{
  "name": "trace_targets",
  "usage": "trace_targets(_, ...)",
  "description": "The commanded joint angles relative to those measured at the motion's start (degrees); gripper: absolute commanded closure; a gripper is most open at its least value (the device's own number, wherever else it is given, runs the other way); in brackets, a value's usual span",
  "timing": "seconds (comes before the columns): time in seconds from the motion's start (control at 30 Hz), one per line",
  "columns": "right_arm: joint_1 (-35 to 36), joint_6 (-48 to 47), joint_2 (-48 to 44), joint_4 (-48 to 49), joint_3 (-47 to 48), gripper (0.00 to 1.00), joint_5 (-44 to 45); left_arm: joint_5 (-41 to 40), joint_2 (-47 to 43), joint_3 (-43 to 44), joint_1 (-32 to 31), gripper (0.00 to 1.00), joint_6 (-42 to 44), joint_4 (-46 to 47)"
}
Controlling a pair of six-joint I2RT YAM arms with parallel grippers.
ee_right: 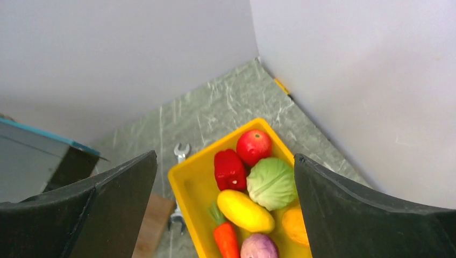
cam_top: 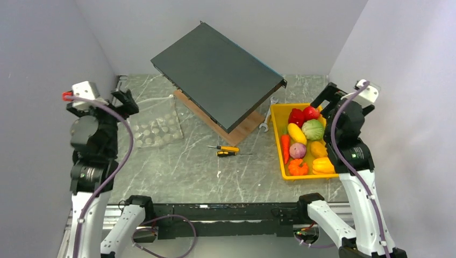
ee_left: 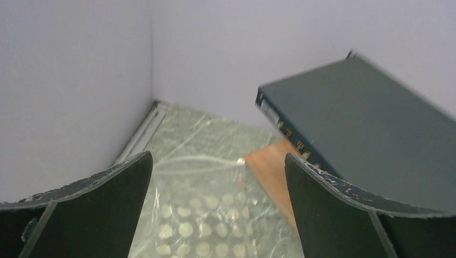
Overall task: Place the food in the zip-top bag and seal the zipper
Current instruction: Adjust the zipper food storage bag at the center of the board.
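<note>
The clear dotted zip-top bag point(cam_top: 155, 128) lies flat on the table at the left; it also shows in the left wrist view point(ee_left: 204, 226), its whitish zipper strip point(ee_left: 199, 160) at the far edge. The toy food sits in a yellow tray point(cam_top: 276, 141): red pepper point(ee_right: 229, 169), red round fruit point(ee_right: 254, 147), green cabbage point(ee_right: 272, 183), yellow piece point(ee_right: 245, 211), orange carrot point(ee_right: 228, 241), purple piece point(ee_right: 259, 248). My left gripper point(cam_top: 125, 100) is open and empty above the bag. My right gripper point(cam_top: 332, 97) is open and empty above the tray.
A dark flat box point(cam_top: 218, 74) rests tilted on a wooden board point(cam_top: 236, 133) at the back centre. A yellow-handled screwdriver point(cam_top: 226, 149) and a second tool point(cam_top: 232, 154) lie mid-table. A wrench point(cam_top: 267, 119) lies left of the tray. Grey walls close in both sides.
</note>
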Motion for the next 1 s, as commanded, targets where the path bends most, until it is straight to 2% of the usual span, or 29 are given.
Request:
trace_targets(0.0, -0.12, 1.07, -0.12, -1.78, 2.97, 0.0, 4.35, 1.75, -3.09, 4.7, 0.45, 0.01, 1.52, 1.31)
trace_targets(0.13, -0.08, 2.57, -0.99, -2.24, 3.07, 0.0, 0.24, -0.84, -4.26, 2.76, 0.44, 0.01, -0.57, -3.02)
trace_targets(0.23, -0.01, 4.14, -2.44, -1.63, 2.54, 0.0, -9.09, -3.08, -5.14, -0.4, 0.44, 0.01, -4.13, -7.68)
trace_targets(0.3, -0.1, 8.52, -2.9, -1.79, 1.43, 0.0, -14.97, -3.55, -5.52, -3.04, 0.44, 0.01, -6.7, -11.23)
trace_targets(0.43, -0.04, 14.99, -4.68, -1.75, -2.14, 0.0, -27.03, -1.65, -5.87, -8.87, 0.44, 0.01, -13.11, -18.75)
trace_targets(0.57, -0.11, 18.19, -6.64, -4.61, -5.9, 0.0, -29.82, -1.53, -6.64, -15.74, 0.44, 0.01, -20.2, -23.95)
trace_targets(0.8, -0.09, 17.91, -12.43, -7.49, -17.49, 0.0, -32.67, 3.6, -5.18, -25.55, 0.53, 0.01, -28.21, -22.5)
trace_targets(0.97, -0.05, 16.07, -15.75, -0.82, -27.7, 0.0, -47.66, 6.6, -2.55, -30.3, 2.14, 0.01, -36.75, -17.13)
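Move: The zip-top bag lies flat about 39 cm below my left hand, some 9 cm ahead and 6 cm to its right. The wooden board's middle is about 21 cm ahead and 31 cm to the right of that hand, the screwdrivers about level with it and 31 cm to its right. For my right hand the bag is roughly 61 cm to the left, 8 cm farther out and 36 cm below; the yellow basket is about 5 cm left, 2 cm ahead and 32 cm down. I lift my left hand about 5 cm while drawing back, then plunge it towards the bag's height, ending 28 cm lower and 5 cm back, pitched down some 40 degrees with its left side dipping. My right hand, after a small rise, swings 10 cm left over the basket and turns counter-clockwise, then sinks faster, drawing back. Both grippers stay open, touching nothing. ##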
